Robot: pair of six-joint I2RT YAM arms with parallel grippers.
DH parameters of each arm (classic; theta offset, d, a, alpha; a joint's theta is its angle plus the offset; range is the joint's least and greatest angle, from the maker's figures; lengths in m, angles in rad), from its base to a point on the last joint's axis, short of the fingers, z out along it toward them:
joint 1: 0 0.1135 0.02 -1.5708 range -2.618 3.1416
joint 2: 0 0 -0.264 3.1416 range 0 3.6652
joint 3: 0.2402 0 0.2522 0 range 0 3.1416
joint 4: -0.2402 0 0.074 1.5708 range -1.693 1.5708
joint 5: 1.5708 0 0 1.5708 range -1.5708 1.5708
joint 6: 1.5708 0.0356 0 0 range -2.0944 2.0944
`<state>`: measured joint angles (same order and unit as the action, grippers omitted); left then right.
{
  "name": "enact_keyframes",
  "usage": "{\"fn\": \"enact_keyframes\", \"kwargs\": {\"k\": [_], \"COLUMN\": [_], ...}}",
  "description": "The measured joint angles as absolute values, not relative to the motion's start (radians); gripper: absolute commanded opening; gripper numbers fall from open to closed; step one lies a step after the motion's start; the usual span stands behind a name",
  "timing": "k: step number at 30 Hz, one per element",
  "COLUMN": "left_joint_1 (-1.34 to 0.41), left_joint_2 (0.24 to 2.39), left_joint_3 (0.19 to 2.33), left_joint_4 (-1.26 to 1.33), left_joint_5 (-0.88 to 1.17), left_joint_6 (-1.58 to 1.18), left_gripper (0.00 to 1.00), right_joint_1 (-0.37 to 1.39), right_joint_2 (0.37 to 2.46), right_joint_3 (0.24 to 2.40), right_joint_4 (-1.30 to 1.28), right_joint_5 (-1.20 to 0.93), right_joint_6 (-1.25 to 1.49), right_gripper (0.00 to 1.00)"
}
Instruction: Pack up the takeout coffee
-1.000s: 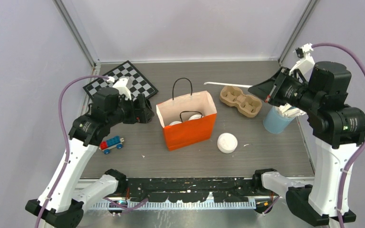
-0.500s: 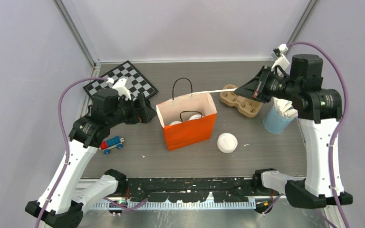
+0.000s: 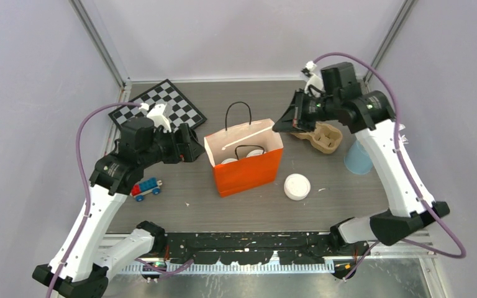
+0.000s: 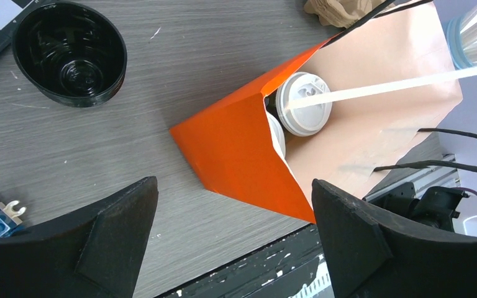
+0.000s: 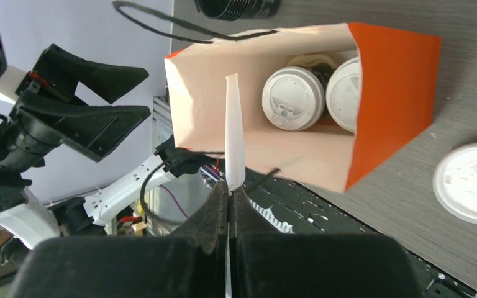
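Two takeout coffees with white sip lids [image 3: 254,152] [image 4: 303,103] [image 5: 293,98] stand inside the upright orange paper bag [image 3: 248,174] [image 4: 236,149] [image 5: 391,93]. My right gripper [image 3: 284,124] [image 5: 230,189] hovers at the bag's right rim, shut on a long white wrapped straw [image 3: 248,138] [image 5: 233,130] [image 4: 397,84]. The straw reaches across the bag's mouth, its tip above the cups. My left gripper [image 3: 189,146] [image 4: 233,186] [image 5: 149,92] stands open just left of the bag, holding nothing.
A black lidless cup [image 4: 69,53] sits near the chessboard [image 3: 161,105]. A cardboard cup carrier [image 3: 317,131] and a blue cup of straws [image 3: 357,158] lie right of the bag. A loose white lid [image 3: 297,186] [image 5: 472,183] lies in front. A toy train [image 3: 146,187] is at left.
My right arm has swung left from the blue cup, carrying the straw over the carrier to the bag's mouth. The left arm has stayed put.
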<state>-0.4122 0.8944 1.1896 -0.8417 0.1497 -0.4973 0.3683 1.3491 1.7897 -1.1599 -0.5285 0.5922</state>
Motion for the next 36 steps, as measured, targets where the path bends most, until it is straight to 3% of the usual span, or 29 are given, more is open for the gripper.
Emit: {"fn": "enact_keyframes", "kwargs": {"k": [6, 12, 17, 25, 36], "left_joint_1": [-0.412, -0.412, -0.412, -0.412, -0.412], "left_joint_2": [0.870, 0.848, 0.843, 0.842, 0.795], "left_joint_3": [1.181, 1.181, 1.181, 1.180, 1.148], "left_joint_4": [-0.842, -0.842, -0.842, -0.842, -0.841], "left_joint_5": [0.149, 0.138, 0.131, 0.130, 0.105], "left_joint_6": [-0.488, -0.471, -0.459, -0.457, -0.437], "left_gripper": [0.96, 0.97, 0.97, 0.97, 0.98], "right_joint_1": [0.418, 0.417, 0.416, 0.329, 0.071], "right_joint_2": [1.485, 1.582, 1.671, 1.615, 1.428], "right_joint_3": [1.778, 1.790, 1.988, 2.120, 1.982], "right_joint_4": [-1.063, -1.051, -1.188, -1.361, -1.480], "right_joint_5": [-0.521, -0.511, -0.440, -0.298, 0.241], "right_joint_6": [0.658, 0.675, 0.642, 0.662, 0.756], "right_gripper": [0.03, 0.24, 0.41, 0.40, 0.40]}}
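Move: The right hand, its closed fingers already holding the straw, hangs above and to the right of the orange bag. The bag's middle is about 9 cm to its left, roughly level fore and aft and some 24 cm below. The loose white lid lies about 11 cm right, 5 cm back and 35 cm below; the cup holder is about 15 cm ahead, 19 cm right and 34 cm below. From the left hand, the bag is about 15 cm right, level fore and aft and 17 cm below. Still pinching the straw, the right hand carries it forward and down about 6 cm each, with a little leftward travel, into the bag's mouth. The fingers part to under half open and let go. The hand then lifts some 4 cm and swings right roughly 24 cm, away from the bag past the cup holder, turning clockwise by about 55 degrees. ##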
